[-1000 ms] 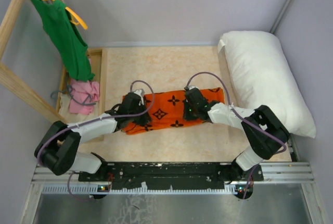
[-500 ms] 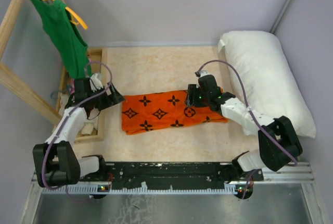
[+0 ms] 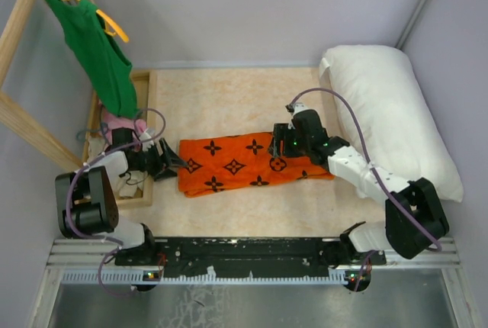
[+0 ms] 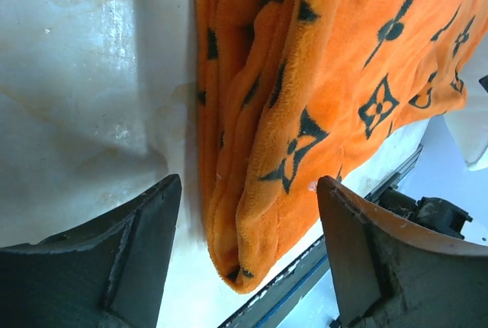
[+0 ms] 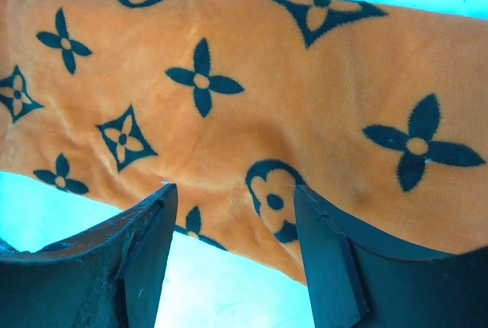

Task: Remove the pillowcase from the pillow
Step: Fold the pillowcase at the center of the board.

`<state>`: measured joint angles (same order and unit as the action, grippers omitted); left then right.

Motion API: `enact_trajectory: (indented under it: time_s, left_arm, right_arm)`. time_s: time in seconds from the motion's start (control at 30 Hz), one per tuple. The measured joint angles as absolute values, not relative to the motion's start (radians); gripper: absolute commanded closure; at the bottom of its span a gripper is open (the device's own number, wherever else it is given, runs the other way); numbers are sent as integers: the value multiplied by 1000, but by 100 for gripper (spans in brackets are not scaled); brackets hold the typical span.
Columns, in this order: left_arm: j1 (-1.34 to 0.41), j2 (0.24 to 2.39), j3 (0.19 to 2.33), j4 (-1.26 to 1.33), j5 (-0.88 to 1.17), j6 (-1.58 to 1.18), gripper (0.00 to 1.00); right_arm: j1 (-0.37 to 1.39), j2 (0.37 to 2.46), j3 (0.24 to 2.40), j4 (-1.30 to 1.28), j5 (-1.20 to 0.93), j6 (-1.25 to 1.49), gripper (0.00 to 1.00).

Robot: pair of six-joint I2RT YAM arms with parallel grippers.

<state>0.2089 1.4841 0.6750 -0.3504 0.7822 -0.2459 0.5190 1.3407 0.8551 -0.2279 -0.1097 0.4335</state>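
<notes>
The orange pillowcase (image 3: 244,162) with black motifs lies folded flat at the middle of the table. The bare white pillow (image 3: 393,114) rests along the right edge, apart from it. My left gripper (image 3: 169,162) is open just off the pillowcase's left end. In the left wrist view the gripper (image 4: 248,183) has the folded edge of the pillowcase (image 4: 320,99) showing between its spread fingers (image 4: 99,259), which do not touch it. My right gripper (image 3: 284,145) hovers open over the right part. The right wrist view shows that gripper (image 5: 232,191) above the pillowcase (image 5: 252,91), holding nothing.
A green tank top (image 3: 99,46) hangs on a yellow hanger from a wooden rack (image 3: 23,122) at the far left. A pink cloth (image 3: 118,126) lies in a wooden tray (image 3: 145,114) below it. A metal rail (image 3: 252,255) runs along the near edge.
Both grippers were shut on the pillowcase and have let go and opened. The left arm swung out left, then returned to the pillowcase's left end. The right gripper lifted slightly to the right.
</notes>
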Motion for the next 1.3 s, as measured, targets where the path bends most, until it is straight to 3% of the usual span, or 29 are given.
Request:
enact_trajectory:
  time_s: [0.17, 0.5, 0.6, 0.67, 0.73, 0.8, 1.0, 1.3]
  left_arm:
    - [186, 1514, 677, -339, 757, -247, 32]
    - [108, 1588, 679, -330, 767, -342, 36]
    - [50, 1582, 674, -316, 748, -369, 42]
    - [25, 1573, 661, -296, 734, -390, 54]
    - [14, 1565, 642, -277, 718, -411, 85]
    - [11, 1563, 633, -276, 682, -423, 99]
    - [7, 1479, 714, -411, 472, -394, 100]
    - [-2, 1333, 1131, -690, -28, -241, 100]
  right_arm:
    - [516, 1319, 831, -224, -123, 434, 36]
    - [514, 1289, 818, -221, -128, 434, 35]
    - [514, 1289, 818, -220, -131, 434, 35]
    - [514, 1289, 818, -217, -134, 434, 35]
    - [514, 1289, 818, -216, -137, 434, 35]
    - [514, 1289, 818, -216, -141, 434, 34]
    - [514, 1289, 818, -218, -144, 430, 34]
    - [514, 1287, 818, -231, -135, 429, 33]
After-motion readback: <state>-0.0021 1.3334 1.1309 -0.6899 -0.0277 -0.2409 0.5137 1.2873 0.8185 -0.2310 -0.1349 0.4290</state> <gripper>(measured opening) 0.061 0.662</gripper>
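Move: The pillowcase's left end lies about 5 cm to the right of the left hand, a centimetre or so back and some 4 cm below its open fingers; the folded case's middle is roughly 22 cm to the right, 1 cm farther out. The wooden tray is centred about 13 cm to the left of that hand and 8 cm ahead. From the right hand, the same left end lies some 23 cm to the left, 4 cm back and 10 cm below. The pillowcase's left end gets pinched by the left hand: it slides about 5 cm right, sinking slightly, with fingers open around the cloth, then shuts them. Keeping its hold, it hauls up some 14 cm, left towards the tray and somewhat forward, the wrist swinging about 40 degrees until the fingers point nearly straight down. ##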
